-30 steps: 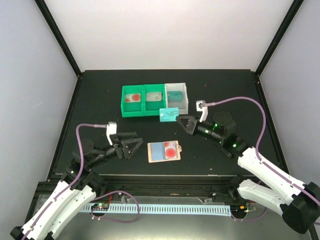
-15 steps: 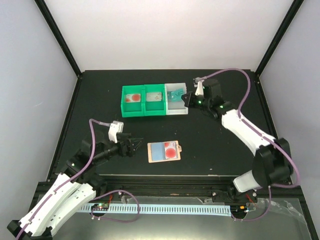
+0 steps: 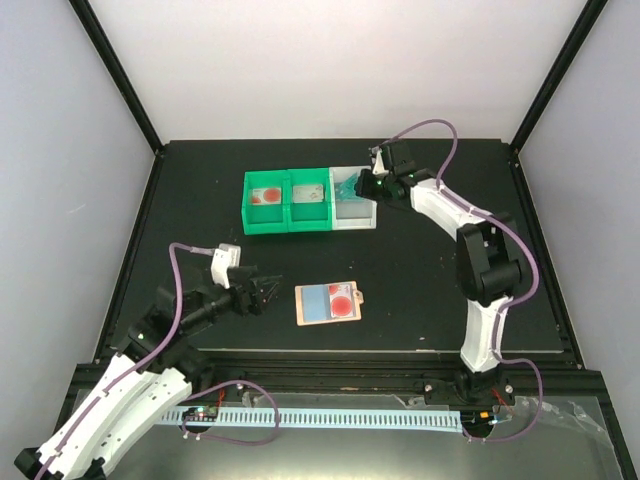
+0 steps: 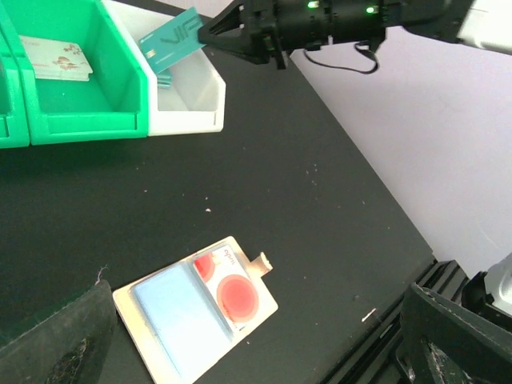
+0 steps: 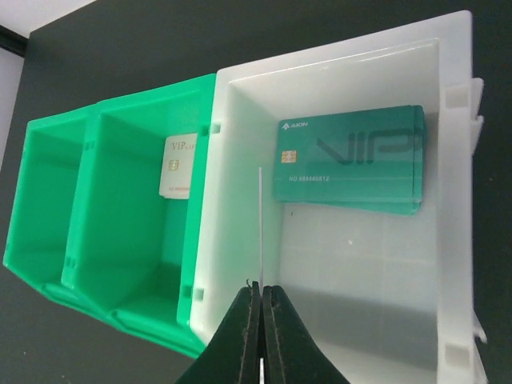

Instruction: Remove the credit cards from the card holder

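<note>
The tan card holder point(image 3: 328, 303) point(image 4: 196, 310) lies open on the black table, blue-grey panel up, with a white and red credit card point(image 4: 228, 290) in its right pocket. My left gripper point(image 3: 262, 290) point(image 4: 256, 324) stands open just left of the holder, touching nothing. Over the white bin point(image 3: 356, 212) point(image 5: 448, 264), my right gripper point(image 3: 368, 185) point(image 5: 262, 292) is shut on a teal credit card point(image 4: 172, 38), seen edge-on point(image 5: 261, 228) in the right wrist view. More teal cards point(image 5: 348, 164) lie flat in that bin.
Two green bins point(image 3: 287, 205) point(image 5: 104, 224) adjoin the white one on its left. The far left one holds a red and white card point(image 3: 266, 195), the middle one a pale card point(image 3: 310, 195) point(image 5: 180, 166). Enclosure walls ring the table.
My right arm has carried the teal card from in front of the bins back to above the white bin. The left gripper has shifted slightly and stays open.
</note>
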`<state>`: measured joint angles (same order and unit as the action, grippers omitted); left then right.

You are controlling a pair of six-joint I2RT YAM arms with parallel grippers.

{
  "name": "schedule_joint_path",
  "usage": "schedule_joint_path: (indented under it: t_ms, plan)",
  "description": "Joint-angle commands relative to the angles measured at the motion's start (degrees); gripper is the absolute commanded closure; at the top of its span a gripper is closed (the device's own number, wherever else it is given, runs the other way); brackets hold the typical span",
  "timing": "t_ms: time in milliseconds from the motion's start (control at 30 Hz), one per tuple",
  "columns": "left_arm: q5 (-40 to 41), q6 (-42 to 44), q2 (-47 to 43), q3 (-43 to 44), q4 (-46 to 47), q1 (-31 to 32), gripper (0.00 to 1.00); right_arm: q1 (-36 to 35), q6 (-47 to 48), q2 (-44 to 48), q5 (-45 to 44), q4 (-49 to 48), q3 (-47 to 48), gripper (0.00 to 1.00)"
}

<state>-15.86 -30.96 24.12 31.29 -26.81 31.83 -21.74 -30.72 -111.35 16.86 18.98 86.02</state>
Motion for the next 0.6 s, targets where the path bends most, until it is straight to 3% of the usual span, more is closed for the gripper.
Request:
schedule_joint_path:
  t_ms: [0,567]
  plan:
    - [0.1,0.7,-1.43,-0.92,1.07,-0.44,0.01,0.34,-0.89,-4.16,1.0,1.74,6.28,0.99]
    - [0.03,1.09,-0.46,-1.11,1.65,-0.46,0.01,1.47,-3.53,-16.37,1.38,1.8,17.25,0.94]
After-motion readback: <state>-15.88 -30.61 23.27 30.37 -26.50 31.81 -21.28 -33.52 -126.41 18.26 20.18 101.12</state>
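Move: The right hand holds a teal card pinched on edge above the white bin; the stack of matching teal cards there lies about 7 cm ahead, 1 cm to its left and some 9 cm below. Level with the stack, the cream cards in the middle green bin are about 12 cm left of it, the red cards roughly 25 cm left. From the left hand the stack is about 33 cm ahead, 20 cm right and 18 cm down. Forward and down, with a slight drift left, the right hand carries the held teal card some 5 cm farther out and 3–4 cm lower into the white bin, towards the teal stack. Its attitude barely changes; near the end the shut fingers just begin to part, with the card still between them. ##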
